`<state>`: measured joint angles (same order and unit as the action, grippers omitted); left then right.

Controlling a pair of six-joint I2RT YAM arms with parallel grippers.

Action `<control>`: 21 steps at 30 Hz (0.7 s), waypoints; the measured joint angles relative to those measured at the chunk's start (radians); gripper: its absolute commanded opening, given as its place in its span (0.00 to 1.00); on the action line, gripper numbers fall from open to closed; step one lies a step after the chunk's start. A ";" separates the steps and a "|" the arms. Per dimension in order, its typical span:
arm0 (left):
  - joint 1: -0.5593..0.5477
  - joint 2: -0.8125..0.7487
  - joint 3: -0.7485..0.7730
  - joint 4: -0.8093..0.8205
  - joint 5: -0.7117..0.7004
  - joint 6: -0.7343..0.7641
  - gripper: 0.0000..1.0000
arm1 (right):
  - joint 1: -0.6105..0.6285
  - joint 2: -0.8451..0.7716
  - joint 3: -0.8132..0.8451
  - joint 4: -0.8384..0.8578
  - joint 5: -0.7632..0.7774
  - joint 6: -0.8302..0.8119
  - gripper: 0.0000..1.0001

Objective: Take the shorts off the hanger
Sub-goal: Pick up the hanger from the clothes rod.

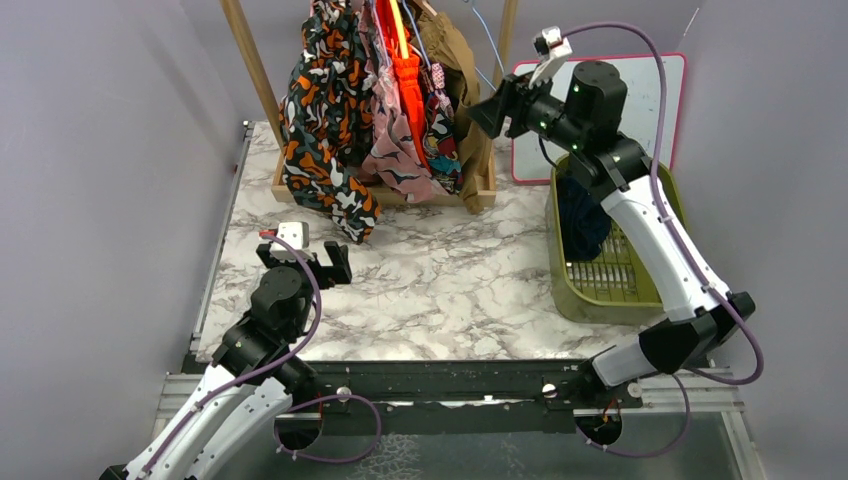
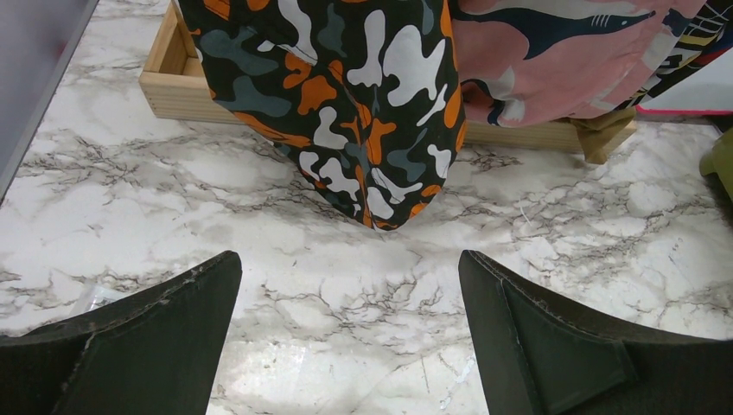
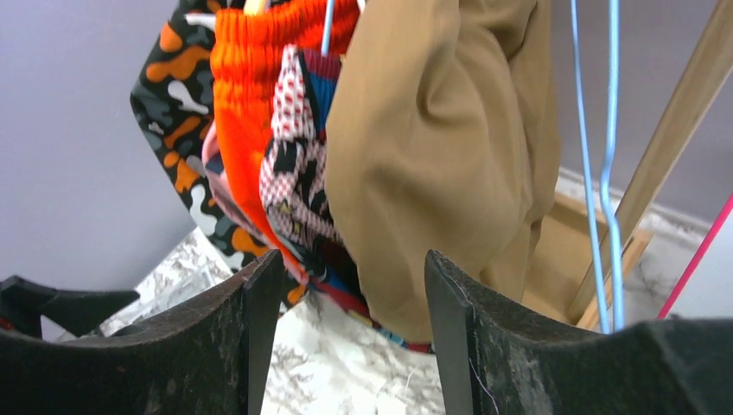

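Note:
Several pairs of shorts hang bunched on a wooden rack at the back: a black-orange-white blotch pair, a pink print pair, bright orange shorts, a multicolour pair and tan shorts. My right gripper is raised just right of the tan shorts, its jaws apart, with the fabric hanging just beyond the tips and nothing pinched. An empty blue wire hanger hangs to the right. My left gripper is held well above the marble, wide open and empty.
A green basket at the right holds a navy pair of shorts. The rack's wooden base lies along the back of the table. A pink-edged whiteboard leans behind the basket. Grey walls close in on both sides.

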<state>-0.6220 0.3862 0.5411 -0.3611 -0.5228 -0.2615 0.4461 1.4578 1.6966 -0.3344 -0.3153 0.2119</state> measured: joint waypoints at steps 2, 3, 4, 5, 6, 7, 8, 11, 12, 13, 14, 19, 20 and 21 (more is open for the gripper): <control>0.000 0.000 0.000 0.000 0.000 0.000 0.99 | 0.000 0.036 0.056 0.002 0.006 0.001 0.60; 0.000 0.000 0.000 0.000 0.000 0.000 0.99 | 0.000 0.051 0.080 0.002 0.007 0.002 0.60; 0.000 0.000 0.000 0.000 0.000 0.000 0.99 | 0.002 0.068 0.105 0.001 0.010 0.003 0.59; 0.000 0.000 0.000 0.000 0.000 0.000 0.99 | 0.005 0.087 0.133 0.000 0.015 0.004 0.58; 0.000 0.000 0.000 0.000 0.000 0.000 0.99 | 0.006 0.108 0.164 -0.003 0.022 0.003 0.56; 0.000 0.000 0.000 0.000 0.000 0.000 0.99 | 0.009 0.131 0.197 -0.008 0.031 -0.001 0.53; 0.000 0.000 0.000 0.000 0.000 0.000 0.99 | 0.013 0.162 0.244 -0.017 0.042 -0.003 0.50; 0.000 0.000 0.000 0.000 0.000 0.000 0.99 | 0.027 0.244 0.353 -0.037 0.069 -0.019 0.49; 0.000 0.000 0.000 0.000 0.000 0.000 0.99 | 0.034 0.266 0.377 -0.042 0.084 -0.030 0.49; 0.000 0.000 0.000 0.000 0.000 0.000 0.99 | 0.042 0.284 0.392 -0.047 0.099 -0.039 0.49; 0.000 0.000 0.000 0.000 0.000 0.000 0.99 | 0.053 0.300 0.403 -0.053 0.121 -0.053 0.49; 0.000 0.000 0.000 0.000 0.000 0.000 0.99 | 0.085 0.370 0.458 -0.090 0.209 -0.103 0.39; 0.000 0.000 0.000 0.000 0.000 0.000 0.99 | 0.090 0.381 0.469 -0.097 0.224 -0.109 0.38; 0.000 0.000 0.000 0.000 0.000 0.000 0.99 | 0.092 0.389 0.480 -0.107 0.236 -0.112 0.35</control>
<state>-0.6220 0.3862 0.5411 -0.3611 -0.5228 -0.2615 0.5381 1.8469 2.1761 -0.4412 -0.0792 0.0998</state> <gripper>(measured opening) 0.987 0.402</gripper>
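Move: The tan shorts on their hanger hang about 12 cm ahead of the right hand and 7 cm to its left, their middle some 5 cm lower. The orange shorts are roughly 6 cm farther left, and the dark patterned shorts sit between the two. The empty blue hanger is about 9 cm ahead of the right hand and 1 cm to its right. From the left hand the tan shorts are some 26 cm ahead, 26 cm right and 14 cm higher. The tan shorts' near edge is what the right hand reaches for: it goes forward about 8 cm and left nearly 5, arching up some 4 cm and sinking back to almost its starting height, past the empty blue hanger. The wrist turns slightly clockwise, and the fingers narrow from over half open to about 0.4, coming around the cloth below the waistband without shutting fully. ##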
